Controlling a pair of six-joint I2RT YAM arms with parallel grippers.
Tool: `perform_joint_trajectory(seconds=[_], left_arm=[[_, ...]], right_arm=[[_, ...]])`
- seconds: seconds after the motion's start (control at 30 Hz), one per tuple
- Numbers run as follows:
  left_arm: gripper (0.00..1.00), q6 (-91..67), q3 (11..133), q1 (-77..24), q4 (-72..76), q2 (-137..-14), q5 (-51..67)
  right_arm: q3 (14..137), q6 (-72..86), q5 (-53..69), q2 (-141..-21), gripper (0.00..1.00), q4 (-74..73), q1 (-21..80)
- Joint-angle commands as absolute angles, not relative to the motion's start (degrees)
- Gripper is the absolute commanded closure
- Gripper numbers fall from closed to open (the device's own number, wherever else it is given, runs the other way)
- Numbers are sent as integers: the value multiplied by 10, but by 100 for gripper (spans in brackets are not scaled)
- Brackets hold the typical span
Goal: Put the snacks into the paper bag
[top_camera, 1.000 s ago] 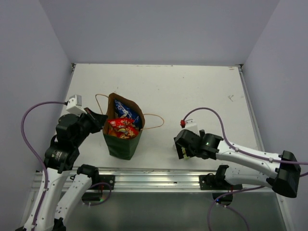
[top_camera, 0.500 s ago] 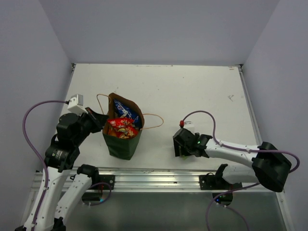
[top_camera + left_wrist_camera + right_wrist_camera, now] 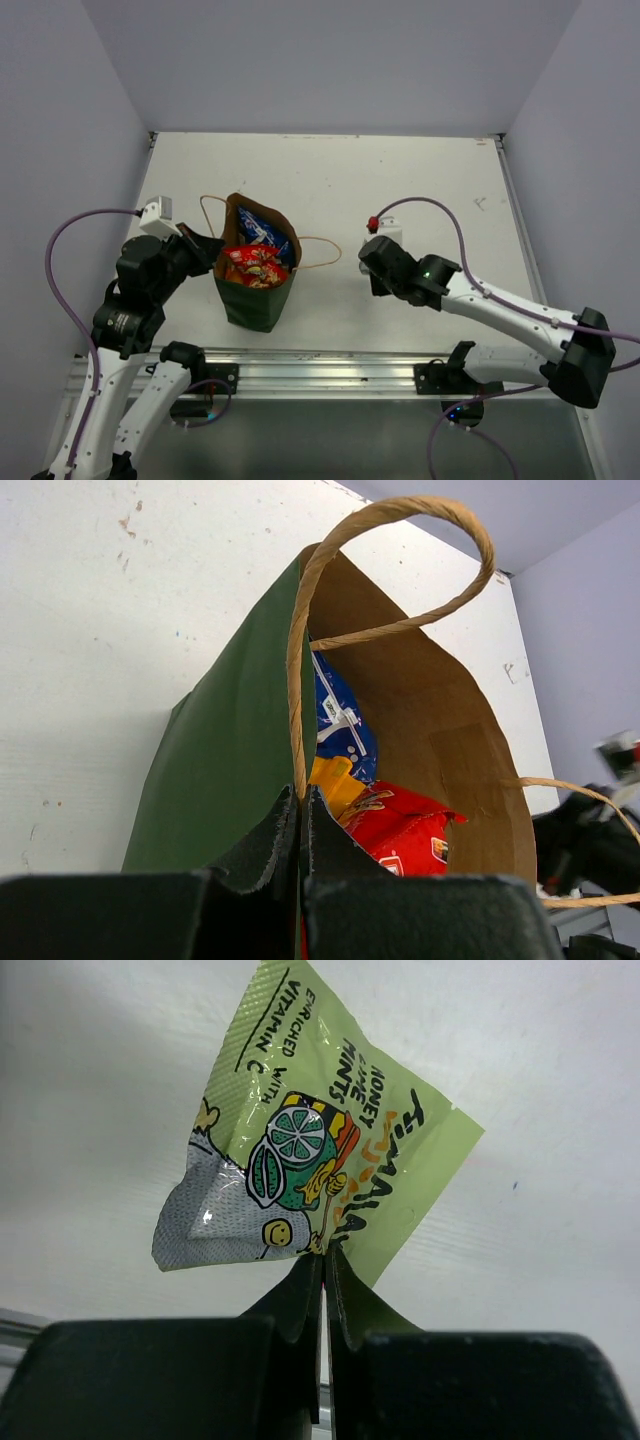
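The paper bag [image 3: 252, 296] stands upright at the left-middle of the table, dark green outside and brown inside. Inside it are a blue-and-white packet [image 3: 262, 232] and red packets [image 3: 252, 266]. In the left wrist view the bag [image 3: 225, 750] holds the blue packet [image 3: 335, 720], an orange one [image 3: 335, 780] and a red one [image 3: 405, 835]. My left gripper [image 3: 300, 796] is shut on the bag's near rim by its tan handle [image 3: 400, 525]; it also shows in the top view [image 3: 213, 255]. My right gripper [image 3: 323, 1257] is shut on the light-green packet [image 3: 320, 1150], held above the table right of the bag. In the top view the right gripper [image 3: 372, 264] hides that packet.
The bag's other loop handle [image 3: 322, 250] hangs out to the right, between the bag and my right gripper. A metal rail [image 3: 320, 372] runs along the table's near edge. Walls close the table at the back and both sides.
My right gripper has risen from the table near the front edge and swung back and left, toward the bag, with the light-green packet in it. The left arm and the bag have not moved.
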State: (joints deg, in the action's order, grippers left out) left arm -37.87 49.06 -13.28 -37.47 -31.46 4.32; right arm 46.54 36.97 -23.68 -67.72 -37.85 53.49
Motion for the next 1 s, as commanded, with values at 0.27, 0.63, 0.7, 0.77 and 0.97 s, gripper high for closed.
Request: perform_joint_trajectory(seconds=[0.27, 0.63, 0.7, 0.77, 0.97], left_arm=[[100, -397, 485, -137, -357, -299, 51], [100, -403, 497, -137, -372, -291, 27], [100, -405, 497, -136, -375, -288, 25], [100, -406, 497, -136, -379, -285, 21], [100, -408, 496, -136, -381, -281, 20]], right_arm=[[890, 245, -165, -735, 100, -444, 543], [1080, 228, -45, -967, 100, -394, 670], [1080, 227, -42, -977, 100, -400, 672], [1065, 227, -45, -976, 100, -400, 672], [1063, 218, -72, -958, 38, -423, 678]])
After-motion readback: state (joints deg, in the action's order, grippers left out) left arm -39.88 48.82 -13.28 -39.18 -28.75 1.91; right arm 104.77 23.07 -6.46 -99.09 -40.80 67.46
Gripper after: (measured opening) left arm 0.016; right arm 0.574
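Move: The held green mint packet is bound for the paper bag's mouth, centred some 26 cm to the right hand's left, level fore-and-aft, about 13 cm higher. The bag's right-hand handle sticks out at that height, roughly 12 cm left. Inside lie the red packet, 25 cm left, 3 back and 6 up, and the blue packet, 25 left, 4 ahead and 8 up. From the left hand, the mouth's centre is about 7 cm right and 2 below. The green mint packet, already pinched and clear of the table, is swung up by the right hand some 27 cm, then left over the bag's handle and down about 9 cm to the mouth. The hand turns roughly 35 degrees counter-clockwise, its left side rising, stops there and opens about halfway. The left hand still grips the bag's near-left rim. ##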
